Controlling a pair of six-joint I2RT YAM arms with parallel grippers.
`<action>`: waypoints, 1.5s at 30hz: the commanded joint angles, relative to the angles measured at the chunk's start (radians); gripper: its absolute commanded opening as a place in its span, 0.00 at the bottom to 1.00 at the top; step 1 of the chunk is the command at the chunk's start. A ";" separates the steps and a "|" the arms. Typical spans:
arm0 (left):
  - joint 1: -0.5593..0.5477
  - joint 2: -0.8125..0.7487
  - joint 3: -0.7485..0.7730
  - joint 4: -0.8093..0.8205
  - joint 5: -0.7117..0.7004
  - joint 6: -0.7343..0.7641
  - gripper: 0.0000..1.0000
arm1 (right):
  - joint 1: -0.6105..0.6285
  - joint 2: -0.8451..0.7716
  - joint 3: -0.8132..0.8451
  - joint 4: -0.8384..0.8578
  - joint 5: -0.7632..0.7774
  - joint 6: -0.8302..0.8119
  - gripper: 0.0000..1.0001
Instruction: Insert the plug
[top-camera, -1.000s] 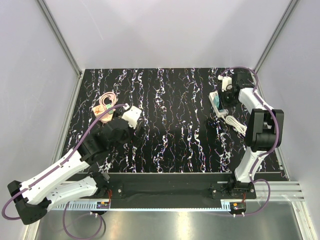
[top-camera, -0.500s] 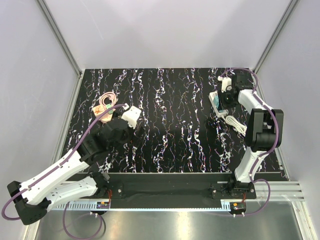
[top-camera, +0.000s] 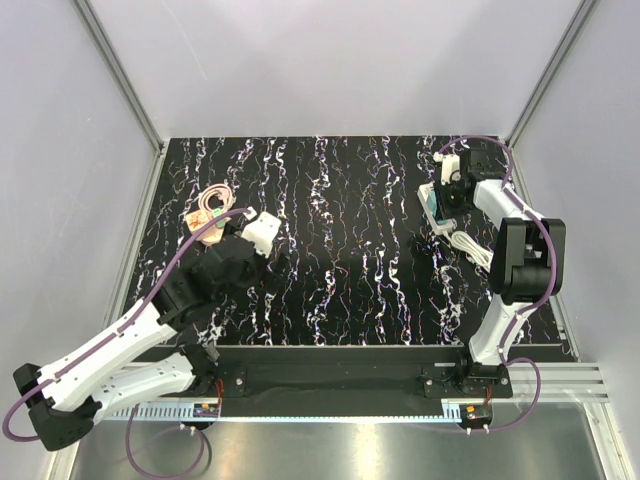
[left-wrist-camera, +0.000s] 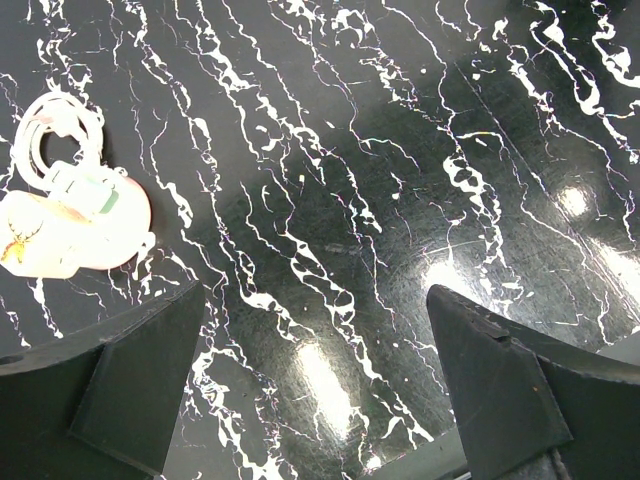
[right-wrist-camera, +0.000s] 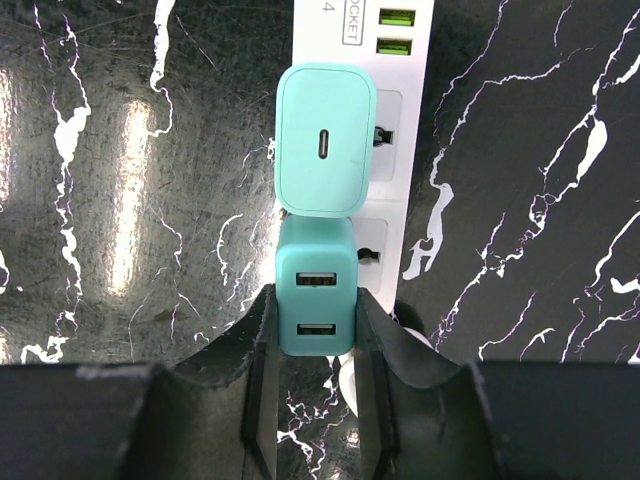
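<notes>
The plug (right-wrist-camera: 316, 295), a small teal block with two USB slots facing the camera, sits between the fingers of my right gripper (right-wrist-camera: 316, 305), which is shut on its sides. It sits in the white power strip (right-wrist-camera: 400, 110), just below a paler mint cube (right-wrist-camera: 325, 140) that sits on the strip. From above, the right gripper (top-camera: 447, 195) is over the power strip (top-camera: 437, 212) at the table's far right. My left gripper (left-wrist-camera: 320, 390) is open over bare table, and in the top view the left gripper (top-camera: 252, 255) is at centre left.
A pink and white toy-like item with a ring (left-wrist-camera: 75, 225) lies left of the left gripper, also visible as the pink item (top-camera: 208, 218) from above. A white coiled cable (top-camera: 470, 248) lies near the strip's near end. Grey walls enclose the black marbled table (top-camera: 340, 260).
The right wrist has shifted very slightly over the power strip with the plug still held. The left arm has barely moved.
</notes>
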 joint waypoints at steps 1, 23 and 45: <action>0.002 -0.020 -0.010 0.031 -0.030 0.017 0.99 | -0.001 0.098 -0.080 -0.004 0.064 0.001 0.00; 0.001 -0.032 -0.012 0.029 -0.039 0.017 0.99 | -0.001 -0.027 -0.034 0.022 0.031 0.018 0.53; 0.002 -0.093 -0.018 0.062 -0.022 0.012 0.99 | 0.005 -0.582 -0.172 0.061 -0.426 0.877 1.00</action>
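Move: The right hand still holds the near teal plug at the power strip, its socket right below the hand point, some 3 cm down. The other teal plug sits about 4 cm farther ahead and 2 cm to the left, roughly 2 cm lower; the coiled white cable lies some 12 cm right and 13 cm back. From the left hand that socket is about 22 cm ahead, 57 cm right and 18 cm below. The right fingers open off the near plug, then rise about 18 cm and leftward, rolling some 30 degrees. ##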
